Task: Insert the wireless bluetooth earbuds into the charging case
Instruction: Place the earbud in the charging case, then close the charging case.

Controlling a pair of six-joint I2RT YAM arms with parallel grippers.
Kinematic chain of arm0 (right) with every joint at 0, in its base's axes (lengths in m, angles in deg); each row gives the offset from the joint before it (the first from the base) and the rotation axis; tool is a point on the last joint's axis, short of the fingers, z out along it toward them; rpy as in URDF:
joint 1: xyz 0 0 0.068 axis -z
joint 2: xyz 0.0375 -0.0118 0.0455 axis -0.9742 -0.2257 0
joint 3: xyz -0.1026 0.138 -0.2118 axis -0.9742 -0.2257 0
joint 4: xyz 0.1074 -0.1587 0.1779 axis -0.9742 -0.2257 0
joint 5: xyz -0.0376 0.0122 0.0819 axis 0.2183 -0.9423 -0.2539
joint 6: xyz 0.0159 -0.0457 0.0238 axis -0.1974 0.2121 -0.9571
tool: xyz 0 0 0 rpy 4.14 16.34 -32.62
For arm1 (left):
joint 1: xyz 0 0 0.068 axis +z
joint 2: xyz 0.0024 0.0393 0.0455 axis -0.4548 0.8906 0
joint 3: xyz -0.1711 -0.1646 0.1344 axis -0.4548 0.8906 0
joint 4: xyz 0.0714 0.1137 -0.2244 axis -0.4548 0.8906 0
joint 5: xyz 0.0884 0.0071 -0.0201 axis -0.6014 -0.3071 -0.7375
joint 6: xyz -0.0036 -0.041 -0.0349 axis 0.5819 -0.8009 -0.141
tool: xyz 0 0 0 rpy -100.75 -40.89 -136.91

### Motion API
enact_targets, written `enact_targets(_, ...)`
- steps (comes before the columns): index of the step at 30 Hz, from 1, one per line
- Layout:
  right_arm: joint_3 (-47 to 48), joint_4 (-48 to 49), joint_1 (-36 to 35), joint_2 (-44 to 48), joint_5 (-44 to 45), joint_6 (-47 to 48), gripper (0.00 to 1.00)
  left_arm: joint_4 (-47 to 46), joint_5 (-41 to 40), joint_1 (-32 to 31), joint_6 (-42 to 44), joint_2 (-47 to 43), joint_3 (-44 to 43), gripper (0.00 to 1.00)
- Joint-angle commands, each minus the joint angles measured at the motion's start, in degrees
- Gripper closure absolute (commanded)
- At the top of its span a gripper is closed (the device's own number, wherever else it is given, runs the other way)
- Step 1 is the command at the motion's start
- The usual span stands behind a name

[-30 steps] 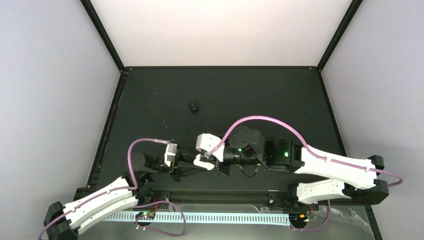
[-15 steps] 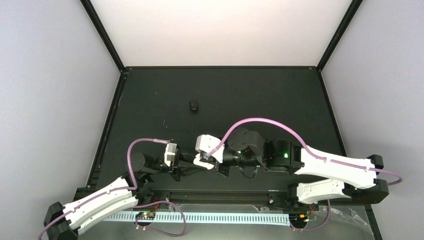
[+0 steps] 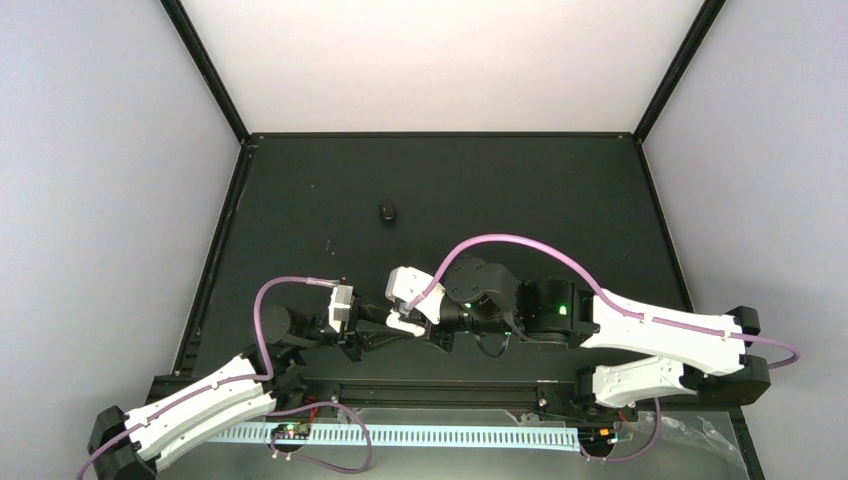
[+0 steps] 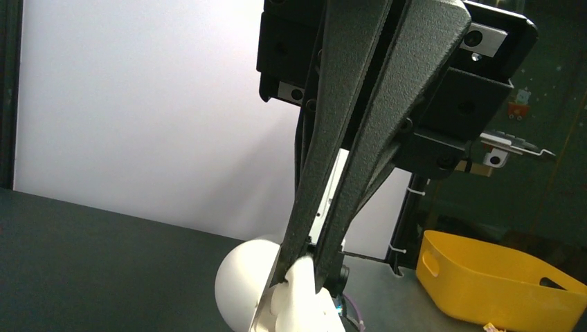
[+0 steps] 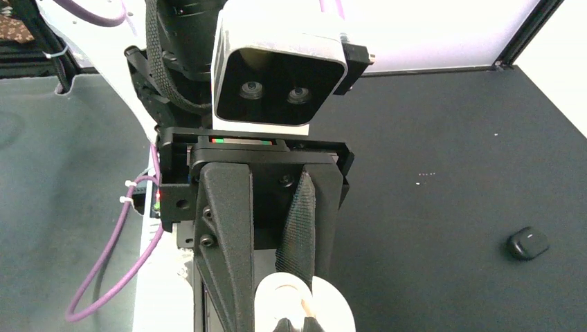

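The white charging case (image 3: pixel 401 322) is held above the table near its front edge, between the two arms. In the left wrist view my left gripper (image 4: pixel 302 268) is shut on the case's white body (image 4: pixel 304 304), and its domed lid (image 4: pixel 242 280) stands open to the left. My right gripper (image 5: pixel 294 324) is shut, its tips right at the case (image 5: pixel 304 301), which faces it. In the top view the left gripper (image 3: pixel 388 328) and the right gripper (image 3: pixel 425 330) meet at the case. The earbuds are hidden; I cannot tell whether one sits between the right fingertips.
A small black oval object (image 3: pixel 387 211) lies alone on the black table (image 3: pixel 520 190) toward the back, also seen in the right wrist view as the black oval (image 5: pixel 527 243). A yellow bin (image 4: pixel 498 287) stands beyond the table's right side. Black frame posts rise at the corners.
The right gripper and arm have drifted slightly left; the left gripper has stayed where it was. The grips have not changed.
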Motion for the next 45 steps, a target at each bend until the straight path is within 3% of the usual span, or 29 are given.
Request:
enact_targets(1,2.3,-2.7,-0.7,-1.3,2.6,-1.3,0.99,-0.1,-1.4,-0.5,1.3,-0.9,-0.7,0.99)
enact_targets(8,3.0,-3.9,-1.0,-1.8,2.7,-1.4,0.99,0.6,-2.1,-0.5,1.7,-1.4,-0.8,0.99)
enact_targets(33,3.8,-1.1,-1.2,3.3,2.6,-2.9,0.74,0.5,-2.1,-0.4,2.1,0.3,-0.8,0.98)
enact_targets(41,1.7,0.1,1.7,5.3,17.2,-8.0,0.64,0.0,-1.5,-0.4,1.3,-0.4,-0.8,0.98)
enact_targets(45,-0.1,-0.2,4.5,5.5,18.1,-10.5,0.62,-0.3,-1.2,-0.5,0.9,-1.1,-0.7,0.98)
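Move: The open charging case, still held in the left fingers, has its well roughly 2 cm straight below the right hand, whose shut fingers keep the earbud pinched just over or partly in it. The white lid stands open about 3 cm ahead of the right hand, level with it sideways and about 1 cm lower. From the left hand the case is about 1 cm to the right and 1 cm up. Ease the right gripper down a little under 1 cm with the earbud into the case, then open the fingers to about a third to let go. Lift clear some 5 cm, backing off right and swinging forward, about 4 cm each way, while the wrist turns some 15 degrees clockwise. Keep the left gripper's hold on the case, nearly still. ##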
